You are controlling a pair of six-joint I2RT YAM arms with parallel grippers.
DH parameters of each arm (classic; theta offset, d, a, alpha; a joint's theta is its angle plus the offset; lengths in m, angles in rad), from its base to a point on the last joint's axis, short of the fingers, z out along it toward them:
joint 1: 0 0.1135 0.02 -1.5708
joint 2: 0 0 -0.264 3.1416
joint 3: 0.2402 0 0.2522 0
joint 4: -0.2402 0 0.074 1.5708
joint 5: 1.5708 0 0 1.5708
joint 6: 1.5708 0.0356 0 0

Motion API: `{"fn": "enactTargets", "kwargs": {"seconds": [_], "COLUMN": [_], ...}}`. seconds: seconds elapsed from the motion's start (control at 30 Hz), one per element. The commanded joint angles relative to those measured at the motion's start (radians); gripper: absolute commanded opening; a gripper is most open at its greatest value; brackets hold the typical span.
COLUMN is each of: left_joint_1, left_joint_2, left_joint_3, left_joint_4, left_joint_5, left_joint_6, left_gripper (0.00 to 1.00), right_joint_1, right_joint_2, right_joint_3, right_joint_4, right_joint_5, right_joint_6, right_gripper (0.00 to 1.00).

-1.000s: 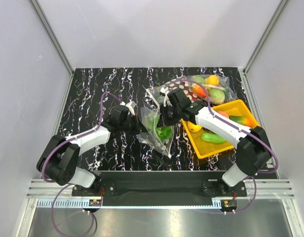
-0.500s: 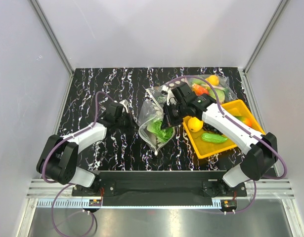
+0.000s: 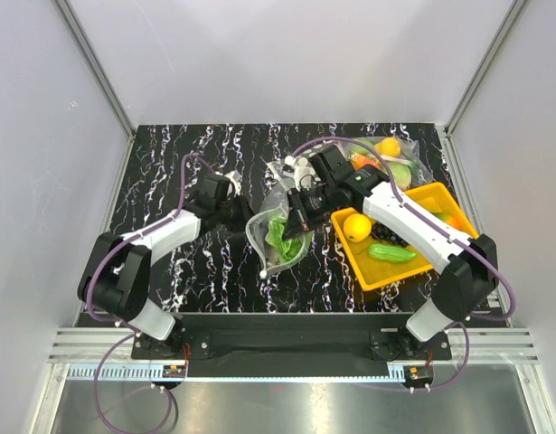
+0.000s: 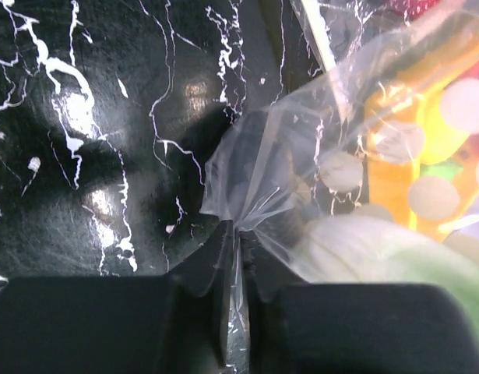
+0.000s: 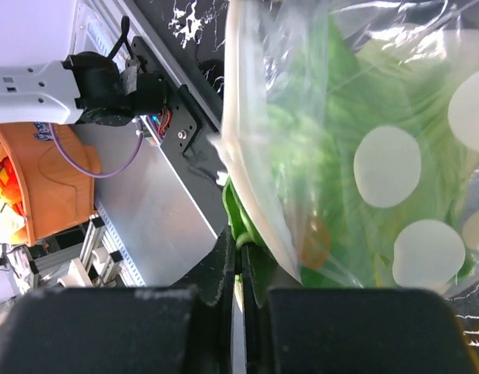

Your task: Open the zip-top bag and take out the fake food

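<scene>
The zip-top bag (image 3: 262, 237), clear with white dots, hangs just above the table between both arms. My left gripper (image 3: 239, 214) is shut on a bunched corner of its film, which shows between the jaws in the left wrist view (image 4: 237, 234). The green lettuce (image 3: 283, 237) fills the bag (image 5: 387, 167) and pokes out past the white zip strip (image 5: 247, 148). My right gripper (image 3: 299, 220) is shut on that protruding leaf edge (image 5: 237, 214). The yellow lemon (image 3: 356, 226) lies in the yellow tray (image 3: 391, 278).
The tray at the right also holds a cucumber (image 3: 391, 253), black grapes (image 3: 386, 236) and a peach (image 3: 445, 221). Another clear bag of toy fruit (image 3: 391, 161) lies behind it, under the right arm. The aluminium frame rail (image 3: 278, 344) runs along the near edge.
The bag has been drawn left and up, its lower corner swinging in from the right. My right gripper turned and moved slightly left. The left gripper crept toward the far side of the table.
</scene>
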Motion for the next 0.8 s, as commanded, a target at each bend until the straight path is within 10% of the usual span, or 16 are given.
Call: {"fn": "enactTargets", "kwargs": {"seconds": [0.0, 0.23, 0.77], "left_joint_1": [-0.003, -0.002, -0.072], "left_joint_2": [-0.068, -0.276, -0.381], "left_joint_3": [0.047, -0.004, 0.045], "left_joint_4": [0.004, -0.097, -0.070], "left_joint_5": [-0.003, -0.101, -0.175], "left_joint_6": [0.046, 0.086, 0.145], "left_gripper": [0.29, 0.56, 0.64], "right_joint_1": [-0.003, -0.003, -0.003], "right_joint_2": [0.023, 0.076, 0.154], "right_joint_3": [0.046, 0.059, 0.118], "right_joint_4": [0.056, 0.120, 0.147], "right_joint_5": [0.016, 0.158, 0.159], "right_joint_6": [0.027, 0.133, 0.185], "right_gripper": [0.00, 0.00, 0.00]}}
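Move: The left hand, still pinching the zip-top bag's lower corner, has the left edge of the bag's rim about 5 cm back, 3 cm to its right and 9 cm above; the lettuce inside lies some 9 cm back, 8 cm right and 7 cm up. The right hand already grips a lettuce leaf at the mouth, high up; the yellow tray is about 27 cm right, 7 cm ahead and 19 cm below, the lemon in it 14 cm right, 8 cm ahead. Left opens, releasing the bag's corner, and rises about 10 cm towards its rim; right carries the lettuce 6 cm forward. ##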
